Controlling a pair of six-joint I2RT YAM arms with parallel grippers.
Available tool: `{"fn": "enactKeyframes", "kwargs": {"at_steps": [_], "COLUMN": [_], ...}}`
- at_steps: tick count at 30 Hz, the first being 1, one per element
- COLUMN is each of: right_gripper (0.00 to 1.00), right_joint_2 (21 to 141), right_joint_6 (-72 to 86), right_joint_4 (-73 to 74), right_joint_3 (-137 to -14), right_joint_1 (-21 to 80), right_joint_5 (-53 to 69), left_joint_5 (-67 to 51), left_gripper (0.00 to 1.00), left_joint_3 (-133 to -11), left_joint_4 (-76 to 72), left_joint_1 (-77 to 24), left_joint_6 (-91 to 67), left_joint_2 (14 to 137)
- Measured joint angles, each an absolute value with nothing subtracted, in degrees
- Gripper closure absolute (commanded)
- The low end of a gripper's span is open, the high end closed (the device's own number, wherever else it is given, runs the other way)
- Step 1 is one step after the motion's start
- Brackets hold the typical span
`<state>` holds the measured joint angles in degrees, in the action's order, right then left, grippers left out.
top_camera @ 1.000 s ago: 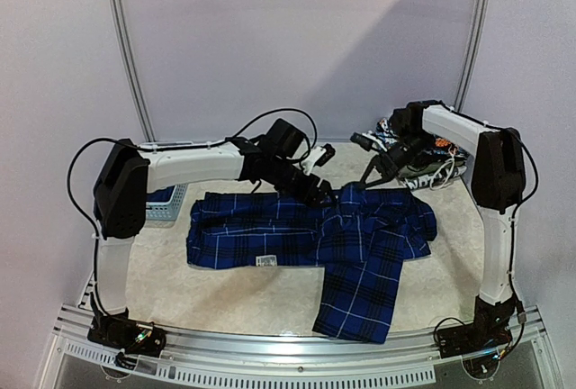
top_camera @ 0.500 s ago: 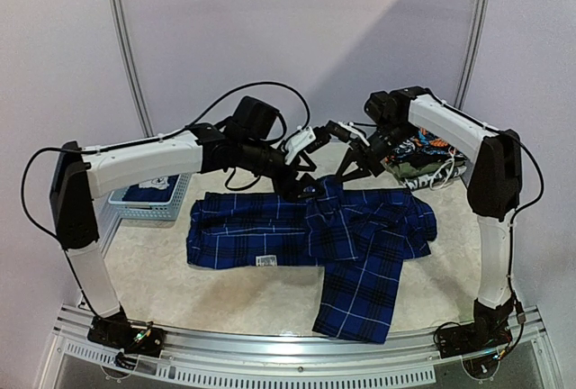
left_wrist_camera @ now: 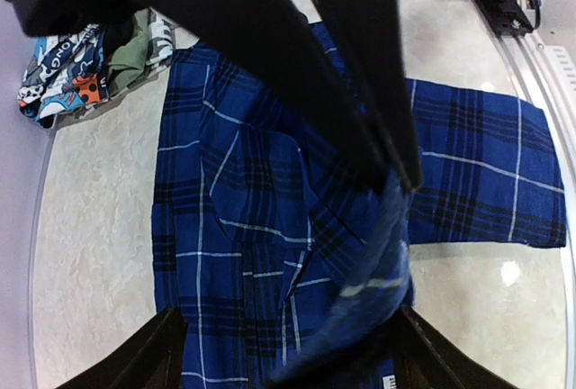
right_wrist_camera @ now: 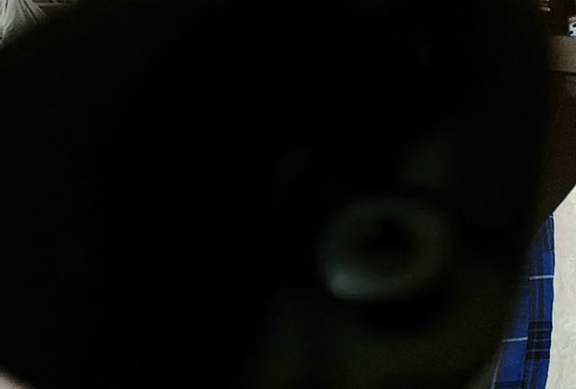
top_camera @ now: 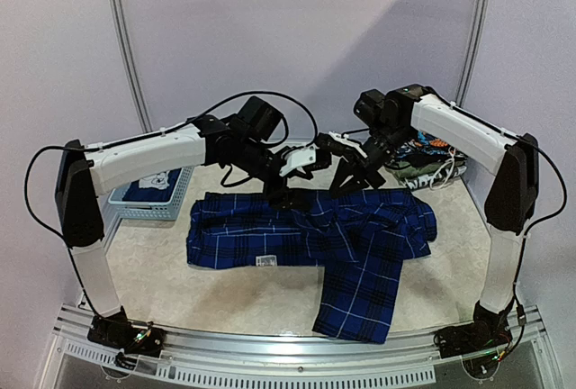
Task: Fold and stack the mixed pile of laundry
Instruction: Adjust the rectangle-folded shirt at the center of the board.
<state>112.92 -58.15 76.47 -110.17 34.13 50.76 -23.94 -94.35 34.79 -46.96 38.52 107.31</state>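
A blue-and-black plaid shirt [top_camera: 342, 236] lies spread on the table, one sleeve reaching toward the front edge. My right gripper [top_camera: 347, 180] is over its back edge, shut on a raised fold of the plaid shirt [left_wrist_camera: 369, 263], which hangs blurred from the tips of the right gripper [left_wrist_camera: 405, 177]. My left gripper [top_camera: 286, 194] hovers just left of it. The left gripper [left_wrist_camera: 288, 339] is open wide, and the lifted fold hangs between its fingers [left_wrist_camera: 162, 353]. The rest of the mixed laundry pile [top_camera: 423, 159] sits at the back right. Something dark fills nearly all of the right wrist view.
A light-blue slotted basket [top_camera: 148, 198] stands at the back left, behind the left arm. The patterned garments of the pile [left_wrist_camera: 67, 65] lie beside the shirt's far edge. A strip of plaid [right_wrist_camera: 540, 317] shows at the right wrist view's lower right.
Both grippers have shifted left along the shirt's back edge, the right one drawing the cloth with it. The left arm has risen and its jaws have widened slightly.
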Motion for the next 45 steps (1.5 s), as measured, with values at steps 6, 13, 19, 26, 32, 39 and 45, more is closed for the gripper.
{"fn": "enactKeyframes", "kwargs": {"at_steps": [6, 13, 19, 26, 32, 39, 45], "right_gripper": [1.00, 1.00, 0.81, 0.36, 0.34, 0.01, 0.01], "right_joint_2": [112.3, 112.3, 112.5, 112.6, 112.6, 112.7, 112.2], "right_joint_6": [-59.1, -59.3, -59.3, -58.4, -58.0, -59.6, -62.4], "right_joint_4": [76.5, 76.5, 76.7, 76.7, 76.2, 76.1, 76.2], "right_joint_3": [-109.3, -109.6, -111.3, -112.2, -110.9, -98.2, -87.8], "right_joint_1": [34.4, 34.5, 34.2, 28.1, 14.0, 6.8, 6.7], "right_joint_5": [49.8, 49.6, 48.6, 48.8, 46.6, 43.0, 42.0], "left_joint_5": [-26.2, -31.2, -33.7, -35.7, -36.9, -32.1, -29.8], "left_gripper": [0.34, 0.75, 1.00, 1.00, 1.00, 1.00, 1.00], "left_joint_3": [-94.3, -94.3, -98.8, -100.9, -95.5, -95.7, -95.7], "left_joint_4": [35.0, 37.0, 40.8, 41.4, 32.7, 26.9, 25.4], "left_joint_1": [-46.8, -46.7, -46.6, -44.5, -38.3, -35.8, -34.5], "left_joint_6": [39.5, 39.1, 39.1, 32.4, 18.1, 1.3, -10.1], "left_joint_2": [108.0, 108.4, 112.6, 113.5, 108.9, 106.9, 106.9]}}
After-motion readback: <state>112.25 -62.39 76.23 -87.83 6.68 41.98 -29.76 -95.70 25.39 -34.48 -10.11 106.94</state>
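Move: Just right of the open left hand, about 3 cm away and roughly level with the fingers, hangs the shirt's upper sleeve, which the right hand is already pinching; the shirt's left half lies some 5 cm ahead, 12 cm left and 18 cm below the left hand. From the right hand, the shirt's right end is about 8 cm ahead, 18 cm right and 20 cm down, with the folded pile 27 cm ahead, 23 cm right and 15 cm down. Taking over the held sleeve, the left hand draws back a couple of centimetres and shuts on it. The right hand then opens and lets go, swinging right about 18 cm, first forward then partly back, sinking towards the shirt's right end, fingers wide. The left keeps its pinch and carries the sleeve about 11 cm forward, also left and up, turning counter-clockwise. ##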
